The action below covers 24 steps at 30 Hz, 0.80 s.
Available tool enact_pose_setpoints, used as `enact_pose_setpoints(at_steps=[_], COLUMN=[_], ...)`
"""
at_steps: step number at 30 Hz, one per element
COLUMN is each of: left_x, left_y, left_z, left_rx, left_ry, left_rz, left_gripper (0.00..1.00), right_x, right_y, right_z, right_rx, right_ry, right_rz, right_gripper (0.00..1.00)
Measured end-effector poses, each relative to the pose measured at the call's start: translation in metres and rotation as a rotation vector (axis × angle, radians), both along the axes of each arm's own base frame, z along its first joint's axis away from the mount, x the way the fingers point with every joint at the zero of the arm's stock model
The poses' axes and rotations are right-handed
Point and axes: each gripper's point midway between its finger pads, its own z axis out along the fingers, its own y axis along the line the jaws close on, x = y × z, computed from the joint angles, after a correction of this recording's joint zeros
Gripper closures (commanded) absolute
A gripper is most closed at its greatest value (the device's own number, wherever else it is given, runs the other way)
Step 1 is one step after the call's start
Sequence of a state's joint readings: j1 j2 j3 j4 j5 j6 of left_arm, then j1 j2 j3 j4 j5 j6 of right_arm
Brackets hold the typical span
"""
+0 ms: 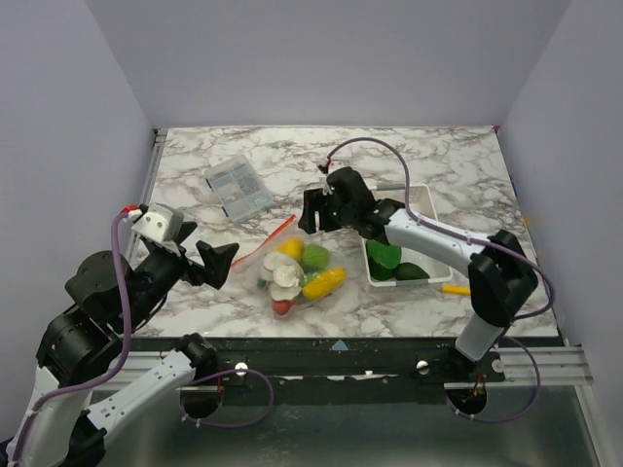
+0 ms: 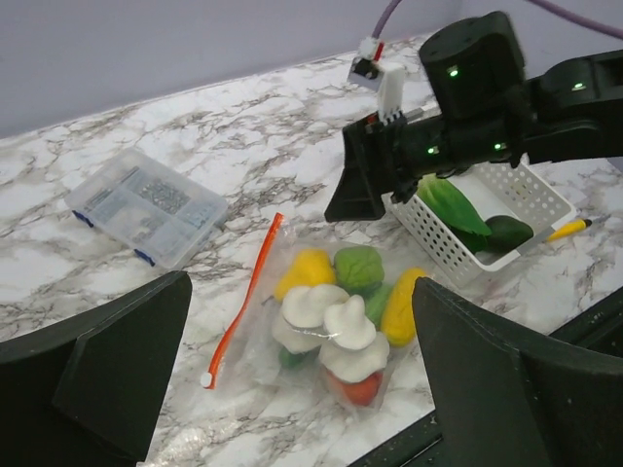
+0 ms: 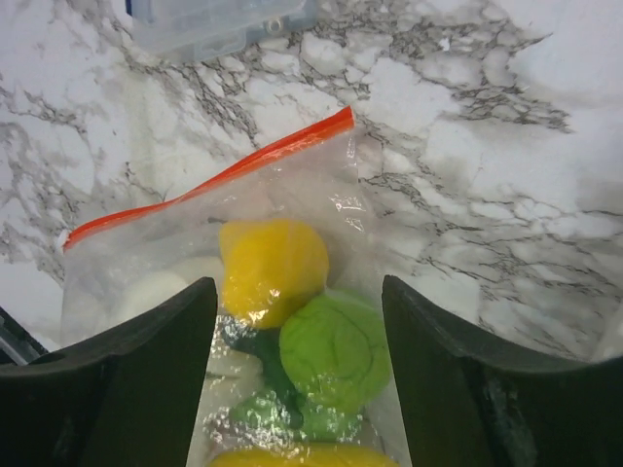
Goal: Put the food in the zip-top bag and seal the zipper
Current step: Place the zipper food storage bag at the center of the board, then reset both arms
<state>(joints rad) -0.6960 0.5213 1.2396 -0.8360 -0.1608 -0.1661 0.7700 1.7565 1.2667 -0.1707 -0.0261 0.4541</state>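
Note:
The zip-top bag [image 1: 298, 269] lies flat on the marble near the front edge. Inside it is food: white mushrooms [image 2: 336, 326], yellow pieces [image 3: 271, 268], a green vegetable [image 3: 336, 350] and a red fruit [image 2: 362, 389]. The zipper [image 2: 245, 297] runs along the bag's left edge and also shows as an orange-red strip [image 3: 209, 175] in the right wrist view. My left gripper [image 1: 206, 265] hovers open just left of the bag, holding nothing. Just behind the bag, my right gripper [image 1: 313, 216] stands open above its far end, empty. More green food [image 1: 385, 256] lies in the basket.
A white basket [image 1: 424, 207] stands right of the bag, with a thin yellow stick [image 1: 455, 288] at its near corner. A clear compartment box [image 1: 238, 187] lies at the back left. The table's front edge runs close below the bag.

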Motion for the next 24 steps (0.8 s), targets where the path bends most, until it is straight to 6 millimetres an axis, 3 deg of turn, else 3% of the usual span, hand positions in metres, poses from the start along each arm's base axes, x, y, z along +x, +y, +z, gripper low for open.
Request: enact_pose_setpoints(at_steps=[5, 10, 18, 24], left_x=[0.001, -0.003, -0.016, -0.025], left_y=[0.002, 0.008, 0.026, 0.036], left_z=[0.001, 0.011, 0.038, 0.055], left_rx=[-0.006, -0.038, -0.141, -0.205], left_ry=[0.001, -0.031, -0.13, -0.196], left_rz=[0.017, 0.032, 0.063, 0.075], left_gripper=[0.02, 0.01, 0.01, 0.01], right_x=[-0.005, -0.031, -0.089, -0.117], right_y=[-0.023, -0.063, -0.143, -0.198], right_z=[0.065, 0.127, 0.229, 0.268], right_rx=[0.019, 0.06, 0.234, 0.341], right_ry=[-0.135, -0.268, -0.54, -0.672], right_rz=[-0.02, -0.047, -0.135, -0.268], right_gripper=[0.2, 0.01, 0.01, 0.01])
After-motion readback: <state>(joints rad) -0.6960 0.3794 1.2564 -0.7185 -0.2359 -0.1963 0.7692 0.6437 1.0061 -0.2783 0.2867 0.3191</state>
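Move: The filled food storage bag lies flat, its middle roughly 4 cm back and 3 cm left of the right hand and 10 cm below it, already free of the fingers. From that hand the white basket is about 5 cm ahead and 22 cm to the right, and the clear parts box some 17 cm ahead and 18 cm to the left, both near table level. For the left hand the bag's middle is about 15 cm ahead, 13 cm right and 35 cm below. With the bag already let go, the right hand pulls away from it, first nearly straight up and then sweeping right and back as well, ending about 27 cm higher, 20 cm to the right and 12 cm back, while its fingers spread from mostly to fully open and the wrist tips them up nearly 40 degrees. The left hand, still wide open and empty, also backs off a little, rising about 5 cm and drifting left and back as its fingers tilt up some 10 degrees. ##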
